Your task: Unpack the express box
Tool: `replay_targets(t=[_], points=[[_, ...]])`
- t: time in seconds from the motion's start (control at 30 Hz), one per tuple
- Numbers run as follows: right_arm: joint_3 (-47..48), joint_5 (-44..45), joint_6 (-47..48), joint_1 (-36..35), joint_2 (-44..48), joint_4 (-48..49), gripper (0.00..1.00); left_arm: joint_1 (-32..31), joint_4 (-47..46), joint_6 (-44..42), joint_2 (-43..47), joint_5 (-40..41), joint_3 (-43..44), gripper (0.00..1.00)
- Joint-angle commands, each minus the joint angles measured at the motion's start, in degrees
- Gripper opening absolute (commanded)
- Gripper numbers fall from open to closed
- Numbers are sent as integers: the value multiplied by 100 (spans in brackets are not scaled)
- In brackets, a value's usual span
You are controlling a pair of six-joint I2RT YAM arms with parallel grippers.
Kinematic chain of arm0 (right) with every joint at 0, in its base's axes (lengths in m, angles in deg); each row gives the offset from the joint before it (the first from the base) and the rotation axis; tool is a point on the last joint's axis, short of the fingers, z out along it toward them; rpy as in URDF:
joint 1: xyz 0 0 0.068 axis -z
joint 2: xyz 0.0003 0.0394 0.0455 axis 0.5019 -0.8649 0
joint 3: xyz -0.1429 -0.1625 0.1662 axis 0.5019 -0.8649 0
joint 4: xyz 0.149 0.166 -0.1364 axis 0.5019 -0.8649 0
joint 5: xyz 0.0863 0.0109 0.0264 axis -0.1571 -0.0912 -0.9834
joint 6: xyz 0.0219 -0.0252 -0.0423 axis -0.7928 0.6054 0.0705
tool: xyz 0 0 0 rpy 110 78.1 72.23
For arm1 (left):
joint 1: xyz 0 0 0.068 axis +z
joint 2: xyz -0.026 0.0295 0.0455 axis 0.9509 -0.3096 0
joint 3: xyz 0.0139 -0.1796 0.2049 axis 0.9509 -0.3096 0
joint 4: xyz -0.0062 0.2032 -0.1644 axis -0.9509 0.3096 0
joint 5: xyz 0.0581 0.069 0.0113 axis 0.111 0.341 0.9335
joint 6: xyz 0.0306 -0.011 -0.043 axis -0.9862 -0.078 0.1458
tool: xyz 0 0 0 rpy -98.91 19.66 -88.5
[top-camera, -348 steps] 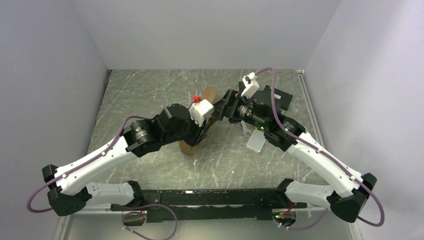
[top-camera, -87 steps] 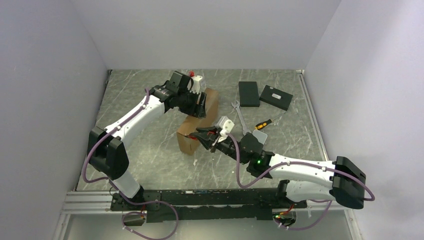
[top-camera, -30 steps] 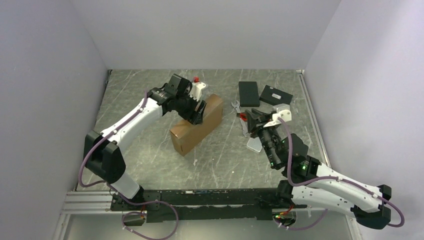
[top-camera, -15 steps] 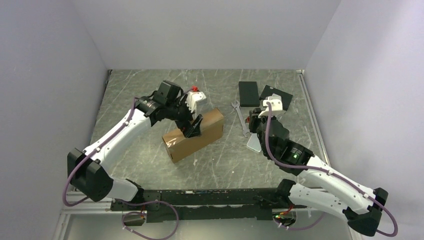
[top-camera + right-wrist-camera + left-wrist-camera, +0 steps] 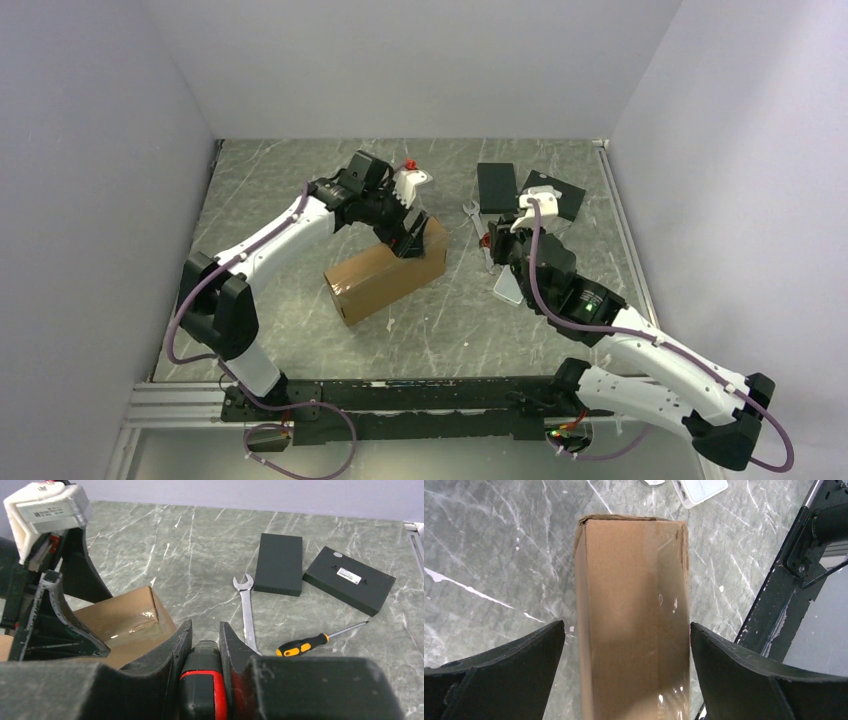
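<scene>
The express box (image 5: 385,275), a closed brown cardboard mailer, lies on the table left of centre. My left gripper (image 5: 410,235) hangs open over its far right end. In the left wrist view the box (image 5: 631,615) runs between the spread fingers of the left gripper (image 5: 626,626), with bare table showing beside the left finger. My right gripper (image 5: 497,243) is to the right of the box, apart from it. The right wrist view shows the right gripper (image 5: 205,630) shut on a black-and-red tool handle (image 5: 202,677), with the box (image 5: 127,617) ahead to its left.
Two small black boxes (image 5: 497,187) (image 5: 555,195) lie at the back right. A wrench (image 5: 247,612) and a yellow-and-black screwdriver (image 5: 302,644) lie in front of them. A flat white piece (image 5: 510,285) sits under the right arm. Grey walls close in the table.
The left gripper has opened and let go of the box, then moved to its far right end. The box has settled nearer the front. The right arm has swung a little to the left.
</scene>
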Motion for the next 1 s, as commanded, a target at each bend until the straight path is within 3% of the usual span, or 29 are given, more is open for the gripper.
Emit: replay_targets(t=[0.0,0.3,0.53,0.67,0.97], points=[[406,41,-41,44,-153,317,0,-209,-429,186,37,-34,76,99],[426,-480,113,48,-150,936,0,-1102,-965,-674,900,1553,-788,74],[-93,-978,160,48,220,1737,0,-1432,-1526,-1269,1663,1892,-1549,63],[-97,-1489,47,19,153,1888,0,-1489,-1561,-1326,1755,2013,-1613,60],[143,-952,39,-305,-246,1483,0,-1518,-1429,-1328,1636,2191,-1553,57]])
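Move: The box stands on its long narrow side with its right end between my left hand's open fingers. Its middle is about 5 cm back, 5 cm left and 9 cm below that hand. From my right hand, holding the cutter, the box's middle is some 22 cm left, 2 cm back and 20 cm lower. Well below the right hand, the wrench lies 10 cm ahead and 3 cm left, and the screwdriver about 7 cm ahead and 6 cm right. I close my left fingers across the narrow width of the box near its right end until they pinch it. Meanwhile that hand dips slightly right, then draws back about 5 cm, its wrist swinging some 25 degrees so the fingers point more forward. My right hand keeps the cutter and goes about 6 cm left towards the box, rising over 4 cm before starting down again, turning slightly counter-clockwise. ##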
